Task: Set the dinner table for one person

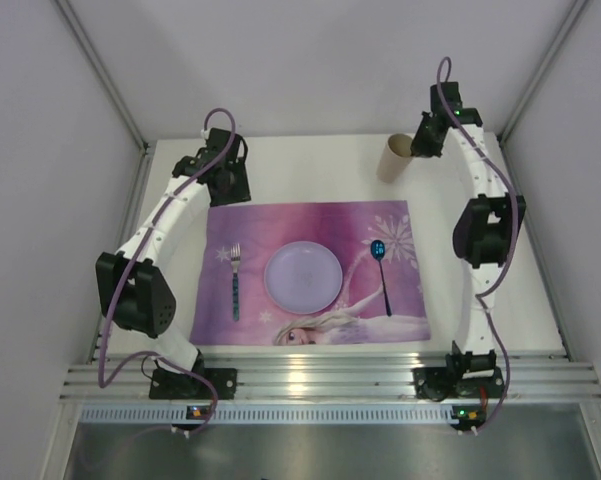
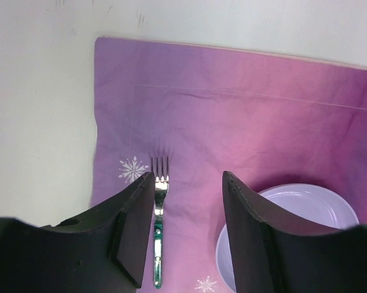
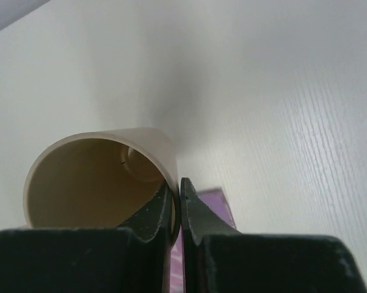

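A beige cup [image 1: 393, 158] is held up over the white dinner table [image 1: 310, 160] just beyond the far right corner of the purple placemat [image 1: 280, 220]. My right gripper [image 3: 178, 183] is shut on the wall of the cup [image 3: 98, 177], one finger inside the rim and one outside. On the mat lie a fork [image 1: 235, 280], a lilac plate [image 1: 303, 276] and a blue-bowled spoon [image 1: 382, 270]. My left gripper [image 2: 188, 177] hangs open over the mat's far left part with nothing in it. The fork [image 2: 159, 207] lies below, beside its left finger, and the plate [image 2: 305, 204] shows past the right one.
Grey walls close in the table on the left, far and right sides. An aluminium rail [image 1: 320, 380] runs along the near edge, where both arm bases are bolted. A corner of the placemat [image 3: 217, 204] shows under the right gripper.
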Available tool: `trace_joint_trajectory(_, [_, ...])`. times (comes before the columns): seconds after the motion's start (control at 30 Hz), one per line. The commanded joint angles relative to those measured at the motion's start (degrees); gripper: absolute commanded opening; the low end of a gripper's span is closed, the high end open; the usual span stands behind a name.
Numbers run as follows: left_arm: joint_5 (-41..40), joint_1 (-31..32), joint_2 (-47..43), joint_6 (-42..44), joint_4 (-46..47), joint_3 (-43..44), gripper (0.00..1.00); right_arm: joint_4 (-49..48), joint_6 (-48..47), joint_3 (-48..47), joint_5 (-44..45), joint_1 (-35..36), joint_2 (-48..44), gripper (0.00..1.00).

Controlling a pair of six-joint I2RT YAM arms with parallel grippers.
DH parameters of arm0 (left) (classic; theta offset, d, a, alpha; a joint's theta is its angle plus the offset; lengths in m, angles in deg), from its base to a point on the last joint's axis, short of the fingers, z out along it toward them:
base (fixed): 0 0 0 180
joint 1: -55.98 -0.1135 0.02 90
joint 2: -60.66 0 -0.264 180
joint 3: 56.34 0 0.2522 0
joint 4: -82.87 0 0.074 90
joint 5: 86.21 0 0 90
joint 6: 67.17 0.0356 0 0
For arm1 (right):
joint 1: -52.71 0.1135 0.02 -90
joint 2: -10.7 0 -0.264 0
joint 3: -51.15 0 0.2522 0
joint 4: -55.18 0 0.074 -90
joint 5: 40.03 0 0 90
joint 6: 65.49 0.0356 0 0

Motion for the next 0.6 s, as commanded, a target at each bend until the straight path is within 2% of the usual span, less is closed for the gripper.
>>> trace_joint_trajectory(0.0, [1.5, -0.3, -1.8, -0.8, 2.1, -1.4, 0.53, 5.3, -5.2, -0.2, 0.9, 3.9, -10.9, 0.0])
trace_joint_trajectory(0.23, [3.2, -0.2, -5.8, -1.8, 4.9, -7.8, 0.54, 6.8, -7.0, 14.7, 3.2, 11.4, -21.5, 0.0])
trace_joint_trajectory(0.43, [4.0, -0.2, -9.0, -2.2, 6.1, -11.9, 0.54, 1.3, -6.2, 30.2, 6.9, 15.8, -26.5, 0.0])
trace_joint_trajectory(0.57, [4.3, -0.2, -11.1, -2.0, 5.5, -13.5, 0.54, -3.1, -5.2, 34.7, 10.7, 16.6, -26.4, 0.0])
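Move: The right fingers are already shut on the cup's rim, with the cup's middle about 4 cm to their left and 5 below. Its place, the mat's far right part just beyond the spoon's bowl, lies some 16 cm back, 12 left and 12 below. The spoon's middle is 28 back, 10 left; the plate 27 back, 28 left, both about 12 below. From the left hand that place is level ahead, roughly 31 cm right and 15 below. Keeping its pinch on the cup's rim, the right hand swings it back about 16 cm and 9 cm to the left, from the far side of the table in over the mat. It arcs up some 8 cm, then sinks again to about its starting height, turning nearly 20 degrees counter-clockwise. The empty, open left hand eases about 4 cm back and 3 cm down. ##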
